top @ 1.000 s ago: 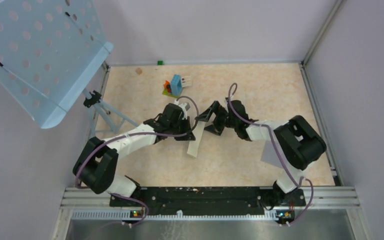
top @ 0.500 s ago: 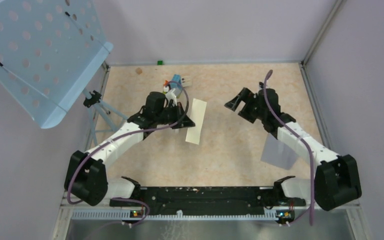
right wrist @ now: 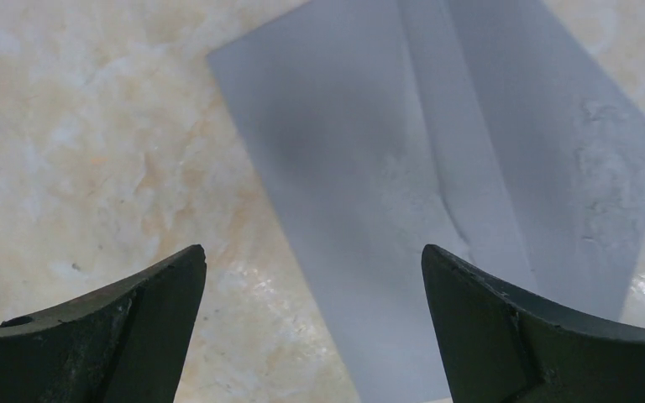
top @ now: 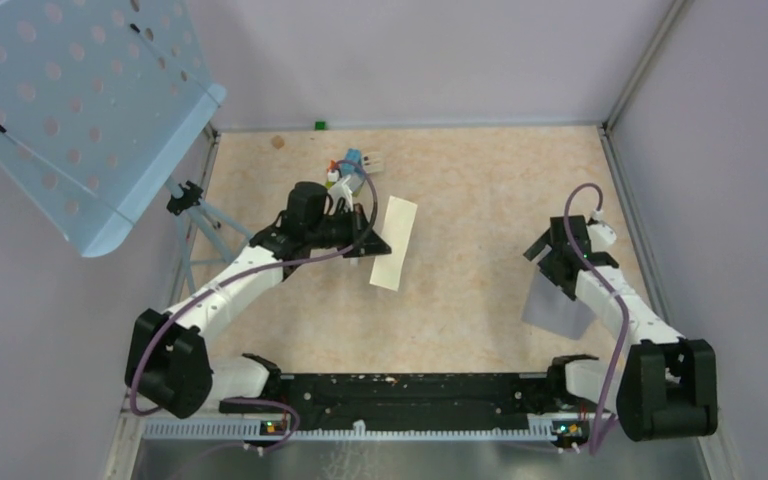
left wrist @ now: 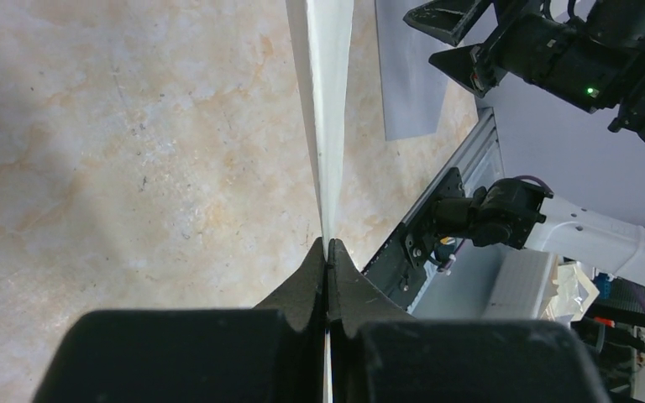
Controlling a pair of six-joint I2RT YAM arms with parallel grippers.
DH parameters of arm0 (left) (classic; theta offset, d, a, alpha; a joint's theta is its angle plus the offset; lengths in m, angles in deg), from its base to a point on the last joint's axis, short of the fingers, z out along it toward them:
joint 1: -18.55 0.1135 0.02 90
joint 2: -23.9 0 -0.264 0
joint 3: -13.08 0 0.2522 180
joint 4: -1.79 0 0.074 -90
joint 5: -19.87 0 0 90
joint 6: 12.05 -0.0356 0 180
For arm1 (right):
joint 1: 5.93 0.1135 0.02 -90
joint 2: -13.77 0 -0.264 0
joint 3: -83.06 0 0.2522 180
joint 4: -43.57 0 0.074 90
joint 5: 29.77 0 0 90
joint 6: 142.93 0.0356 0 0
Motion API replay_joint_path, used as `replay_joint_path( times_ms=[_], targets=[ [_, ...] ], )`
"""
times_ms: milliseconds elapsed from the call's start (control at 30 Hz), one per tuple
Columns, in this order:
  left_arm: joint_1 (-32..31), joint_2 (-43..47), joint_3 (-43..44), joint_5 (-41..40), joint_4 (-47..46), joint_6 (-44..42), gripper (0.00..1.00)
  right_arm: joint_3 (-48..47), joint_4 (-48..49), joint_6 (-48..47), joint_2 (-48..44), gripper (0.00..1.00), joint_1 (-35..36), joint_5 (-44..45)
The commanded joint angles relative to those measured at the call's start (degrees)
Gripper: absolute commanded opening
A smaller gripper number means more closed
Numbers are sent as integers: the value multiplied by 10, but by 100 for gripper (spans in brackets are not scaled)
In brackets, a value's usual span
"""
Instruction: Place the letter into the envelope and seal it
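The letter (top: 396, 238), a pale tan sheet, hangs above the floor at centre, pinched at its left long edge by my left gripper (top: 371, 245), which is shut on it. In the left wrist view the letter (left wrist: 328, 117) is seen edge-on, running away from the closed fingertips (left wrist: 312, 267). The grey envelope (top: 558, 308) lies flat at the right front. My right gripper (top: 552, 266) hovers over the envelope's far end, open and empty. In the right wrist view the envelope (right wrist: 403, 193) shows a crease and its left edge runs between the spread fingers (right wrist: 159, 290).
A blue perforated stand (top: 70, 110) leans at the back left on a tripod (top: 205, 215). A blue-orange block cluster (top: 352, 168) sits behind the left gripper. A small green piece (top: 319, 125) lies at the back wall. The metal rail (top: 410, 385) runs along the near edge.
My right gripper moved away from the letter, swung right and toward the front, and now hovers over the envelope, jaws wider. The left gripper kept the letter and rose.
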Motion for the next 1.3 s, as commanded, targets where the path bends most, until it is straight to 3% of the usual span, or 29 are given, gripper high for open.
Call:
replay_joint_path(
  times_ms=[0,233,667,967,1267],
  targets=[
    [4,30,6,17,-4,-21,0,12,13,-2,-28,99,-41,56],
    [11,35,7,34,-2,-28,0,53,109,-55,-3,99,-145,-59],
    [20,39,3,36,-3,-29,1,105,190,-45,61,99,-141,-211],
    [25,33,1,34,-4,-28,1,47,167,-16,122,99,34,-159],
    [31,40,2,20,11,-29,2,1,189,70,220,99,211,-142]
  ],
)
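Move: From the wide-open right hand the grey envelope's middle lies about 7 cm to the right, 4 cm back and 4 cm down on the table. The folded letter, held by the left hand, is some 33 cm left, 3 cm ahead and 12 cm higher; the glue bottle lies about 42 cm left, 4 cm ahead and 4 cm lower. From the left hand the envelope is roughly 41 cm right, 7 cm back and 16 cm below. Coming down on the envelope with its right-hand fingertip, the right hand drags it across the table. It first slips some 5 cm right while sinking 3 cm, then sweeps about 18 cm left and 6 cm forward at table level towards the letter, swinging counter-clockwise, fingers wide open throughout. The left hand keeps its pinch on the raised letter, almost still. ##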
